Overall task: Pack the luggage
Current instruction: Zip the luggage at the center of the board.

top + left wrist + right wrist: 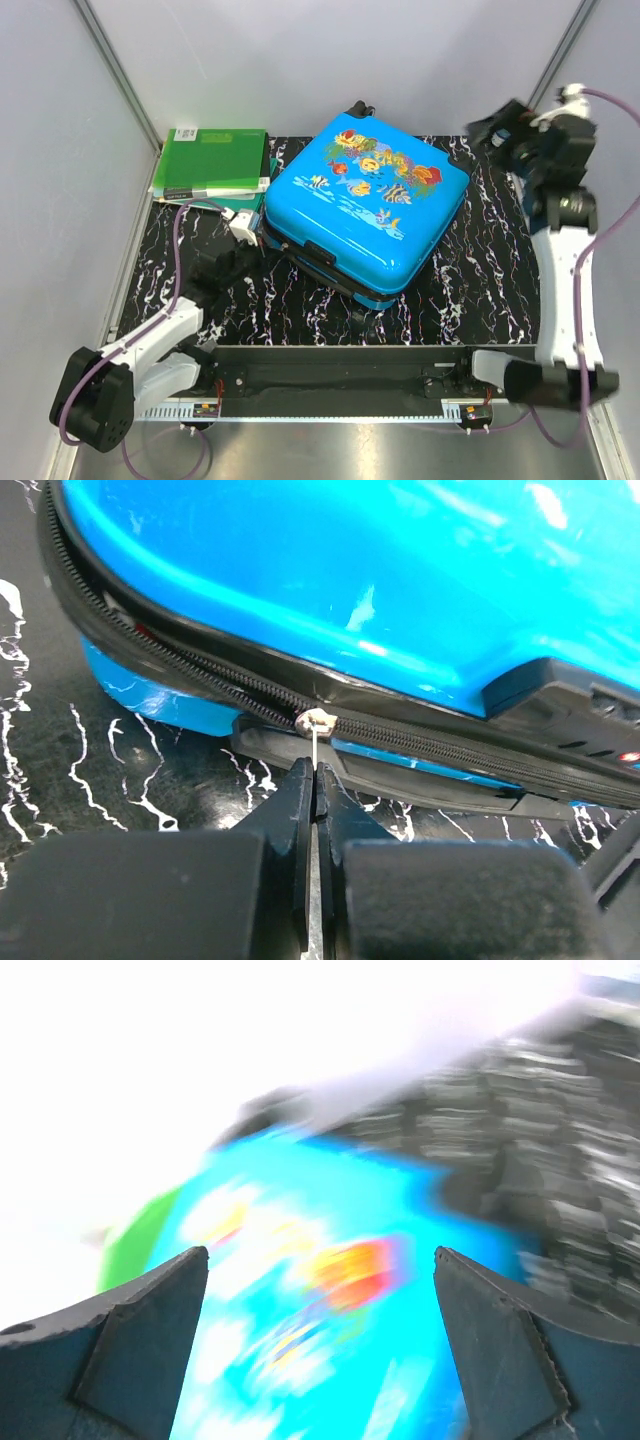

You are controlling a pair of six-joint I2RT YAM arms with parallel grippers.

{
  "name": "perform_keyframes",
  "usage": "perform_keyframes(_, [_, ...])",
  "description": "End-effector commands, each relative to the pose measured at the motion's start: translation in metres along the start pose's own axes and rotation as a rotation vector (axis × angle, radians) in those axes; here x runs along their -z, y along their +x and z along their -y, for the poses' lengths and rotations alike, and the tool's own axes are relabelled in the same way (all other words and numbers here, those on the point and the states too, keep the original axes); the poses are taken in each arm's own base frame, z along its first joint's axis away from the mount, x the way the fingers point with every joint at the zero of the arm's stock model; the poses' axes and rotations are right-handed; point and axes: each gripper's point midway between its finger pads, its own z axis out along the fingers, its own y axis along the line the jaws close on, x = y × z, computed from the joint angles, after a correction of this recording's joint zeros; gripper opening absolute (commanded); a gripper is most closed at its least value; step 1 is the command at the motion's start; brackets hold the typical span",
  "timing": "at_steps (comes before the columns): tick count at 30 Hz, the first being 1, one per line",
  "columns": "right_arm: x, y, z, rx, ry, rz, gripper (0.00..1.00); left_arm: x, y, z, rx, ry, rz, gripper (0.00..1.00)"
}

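Observation:
The luggage is a bright-blue hard shell with a fish print, lying flat with its lid up on the black marbled table. My left gripper is at its front-left edge. In the left wrist view this gripper is shut on the thin metal zipper pull, which hangs from the slider on the black zipper. The seam to the left of the slider gapes a little. My right gripper hangs raised at the back right, open, with nothing between its fingers. Below it the luggage shows blurred.
A stack of green folders lies at the back left, touching the luggage's corner. Grey walls close in the table on the left, back and right. Bare table shows in front of the luggage and to its right.

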Motion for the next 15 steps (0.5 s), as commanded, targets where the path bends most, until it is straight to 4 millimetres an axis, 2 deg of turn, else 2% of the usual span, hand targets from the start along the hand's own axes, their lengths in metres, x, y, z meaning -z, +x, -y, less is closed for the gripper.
perform_keyframes(1, [0.049,0.088,-0.127,0.207,-0.482,-0.185,0.99,-0.003,-0.026,0.027,0.019,0.095,0.011,0.0])
perform_keyframes(4, [0.074,0.14,-0.165,0.292,-0.639,-0.298,0.97,-0.002,-0.029,0.029,0.029,0.097,0.006,0.0])
perform_keyframes(5, [0.094,0.168,-0.187,0.333,-0.726,-0.356,0.97,-0.001,-0.028,0.028,0.027,0.093,-0.002,0.0])
perform_keyframes(7, [0.107,0.205,-0.201,0.414,-0.786,-0.416,0.97,-0.001,-0.027,0.025,0.025,0.068,-0.019,0.0])
perform_keyframes(8, [0.13,0.233,-0.218,0.458,-0.865,-0.471,0.96,0.0,-0.028,0.023,0.026,0.059,-0.022,0.0])
perform_keyframes(10, [0.138,0.271,-0.227,0.543,-0.915,-0.531,0.96,0.001,-0.026,0.015,0.034,0.03,-0.029,0.0])
perform_keyframes(11, [0.158,0.296,-0.237,0.6,-0.984,-0.571,0.96,0.001,-0.025,0.012,0.047,0.025,-0.031,0.0])
perform_keyframes(12, [0.157,0.319,-0.238,0.641,-0.988,-0.617,0.96,0.001,-0.026,0.009,0.059,0.019,-0.028,0.0])
perform_keyframes(14, [0.166,0.349,-0.238,0.726,-1.026,-0.659,0.96,0.003,-0.023,0.001,0.1,0.019,-0.029,0.0])
perform_keyframes(15, [0.168,0.374,-0.236,0.774,-1.021,-0.702,0.96,0.004,-0.024,0.0,0.113,0.025,-0.025,0.0])
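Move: The zipper pull on the luggage's front-left side lies about 53 cm left of the right hand, 11 cm nearer the base and some 26 cm lower. The luggage's middle is about 27 cm left of that hand, 4 cm back and 27 cm below; the black latch is 41 cm left, 12 cm back and 24 cm below. The left hand already holds the pull's thin tab, with the pull 2 cm ahead and 1 cm right. Sweeping fast leftward and back, roughly 40 cm left and nearly 20 cm back, the open right hand crosses over the luggage towards the zipper pull, rising slightly before dropping to end about 10 cm lower. It swings some 75 degrees counter-clockwise until its fingers point left. The left hand stays put with its shut fingers still pinching the tab, tipping down only about 5 degrees. ##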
